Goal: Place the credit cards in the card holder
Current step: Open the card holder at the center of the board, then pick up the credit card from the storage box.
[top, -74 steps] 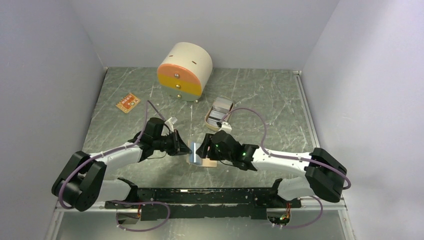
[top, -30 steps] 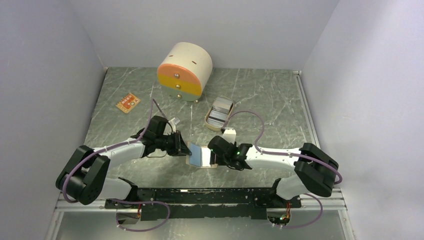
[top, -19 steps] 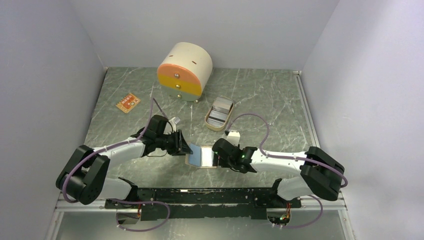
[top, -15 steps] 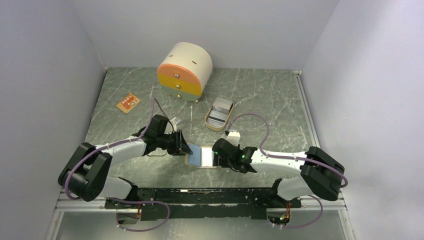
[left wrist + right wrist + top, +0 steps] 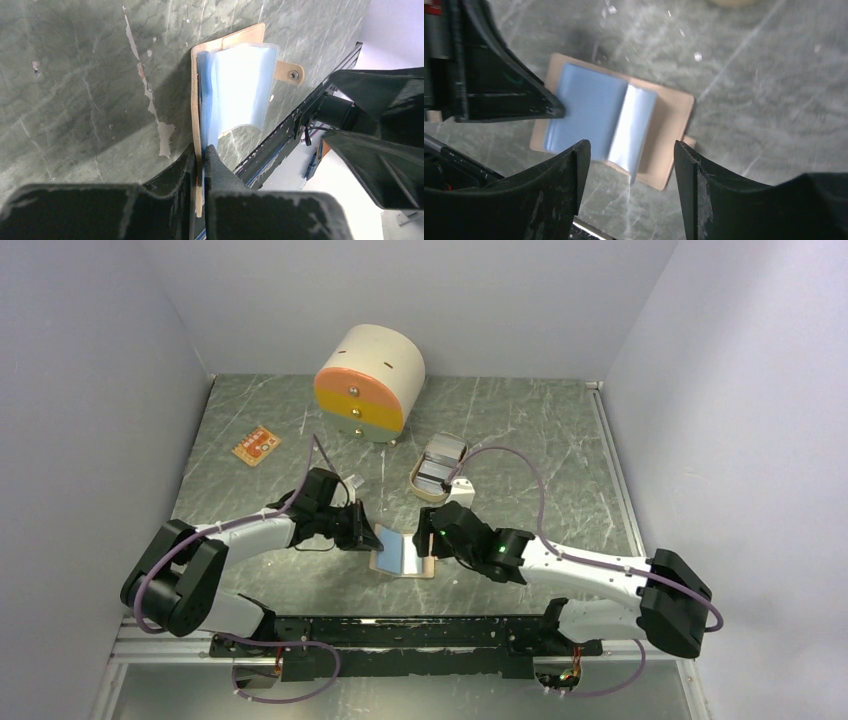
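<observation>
The tan card holder lies open on the table between the arms, with light blue leaves spread across its inside. My left gripper is shut on its left edge; in the left wrist view the fingers pinch the tan cover on the side away from the snap tab. My right gripper hovers open above the holder's right half, with nothing between its fingers. Grey-silver credit cards lie in a beige tray. An orange card lies far left.
The beige oval tray sits just behind the right gripper. A round cream drawer box with an orange-yellow front stands at the back centre. Walls close in on the left, right and back of the marbled table.
The right gripper has risen and drawn back from the holder's right side, staying open. The left gripper loosened briefly and closed again on the holder's left edge.
</observation>
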Motion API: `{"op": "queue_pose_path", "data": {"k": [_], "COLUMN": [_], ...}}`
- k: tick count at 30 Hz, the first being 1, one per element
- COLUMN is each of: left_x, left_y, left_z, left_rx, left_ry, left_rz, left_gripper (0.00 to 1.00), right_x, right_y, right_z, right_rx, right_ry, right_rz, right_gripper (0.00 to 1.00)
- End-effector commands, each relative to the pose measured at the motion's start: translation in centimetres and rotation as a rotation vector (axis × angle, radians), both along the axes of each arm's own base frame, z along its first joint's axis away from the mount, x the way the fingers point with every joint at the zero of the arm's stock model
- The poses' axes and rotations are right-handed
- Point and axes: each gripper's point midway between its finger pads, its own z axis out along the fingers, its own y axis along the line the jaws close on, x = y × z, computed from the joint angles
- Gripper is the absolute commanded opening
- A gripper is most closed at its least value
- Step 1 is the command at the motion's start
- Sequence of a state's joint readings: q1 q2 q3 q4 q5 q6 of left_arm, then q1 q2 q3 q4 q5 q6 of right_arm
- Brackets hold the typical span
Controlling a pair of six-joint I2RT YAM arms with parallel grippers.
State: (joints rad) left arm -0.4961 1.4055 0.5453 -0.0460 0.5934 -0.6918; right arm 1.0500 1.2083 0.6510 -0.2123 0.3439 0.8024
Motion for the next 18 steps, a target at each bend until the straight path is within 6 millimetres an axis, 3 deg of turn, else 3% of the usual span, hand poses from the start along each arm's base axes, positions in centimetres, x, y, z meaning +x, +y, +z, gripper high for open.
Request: {"op": "queue_pose_path", "data": {"k": [1, 7, 12, 15, 18], "left_x": [0.0, -0.2, -0.6, -0.9, -1.0], "left_y": [-0.6, -0.4, -0.3, -0.1, -0.1], "left_z": [1.3, 1.9, 2.3, 2.3, 2.3], "left_rx": [-0.016, -0.016, -0.024, -0.022, -0.032], "left_ry": [-0.018, -0.035, -0.037, -0.037, -0.041], "left_rz": [-0.055, -0.05, -0.058, -0.061, -0.058], "left_gripper": [0.09, 0.09, 0.09, 0.09, 0.09], "right_x": [2.6, 8.4, 12.9, 15.3, 18.1], "right_y": [0.1, -3.1, -5.3, -5.4, -5.6], "right_z": [3.9, 6.3, 6.0, 6.4, 5.2], "right_rx": [-0.065, -0.275, -0.452, -0.516, -0.514], "right_ry": [-0.254, -0.384, -0.454, -0.502, -0.427], "right_rz": [0.115, 0.097, 0.11, 0.159, 0.228], "right_gripper": [0.66, 0.67, 0.67, 0.66, 0.67]}}
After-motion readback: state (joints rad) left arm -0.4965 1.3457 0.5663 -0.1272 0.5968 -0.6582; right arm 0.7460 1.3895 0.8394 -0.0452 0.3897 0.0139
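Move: The right hand is empty and partly open. The box of cards it heads for lies about 19 cm ahead, 3 cm to its right and 7 cm below. The open card holder is 4 cm to its left, level with it and 8 cm down; the round drawer cabinet stands 14 cm beyond the box and 14 cm left of it. The left hand holds the holder, whose middle is 5 cm to the right and 4 cm below; the box lies 18 cm ahead and 13 cm right. Forward and a little to the right, the right hand sweeps some 14 cm away from the card holder towards the box of cards, climbing about 5 cm before easing slightly down. Its fingers stay parted while the wrist turns about 35 degrees, left side dropping, to point more straight ahead. The left hand keeps its pinch on the holder's left side, lifting about 1 cm. ##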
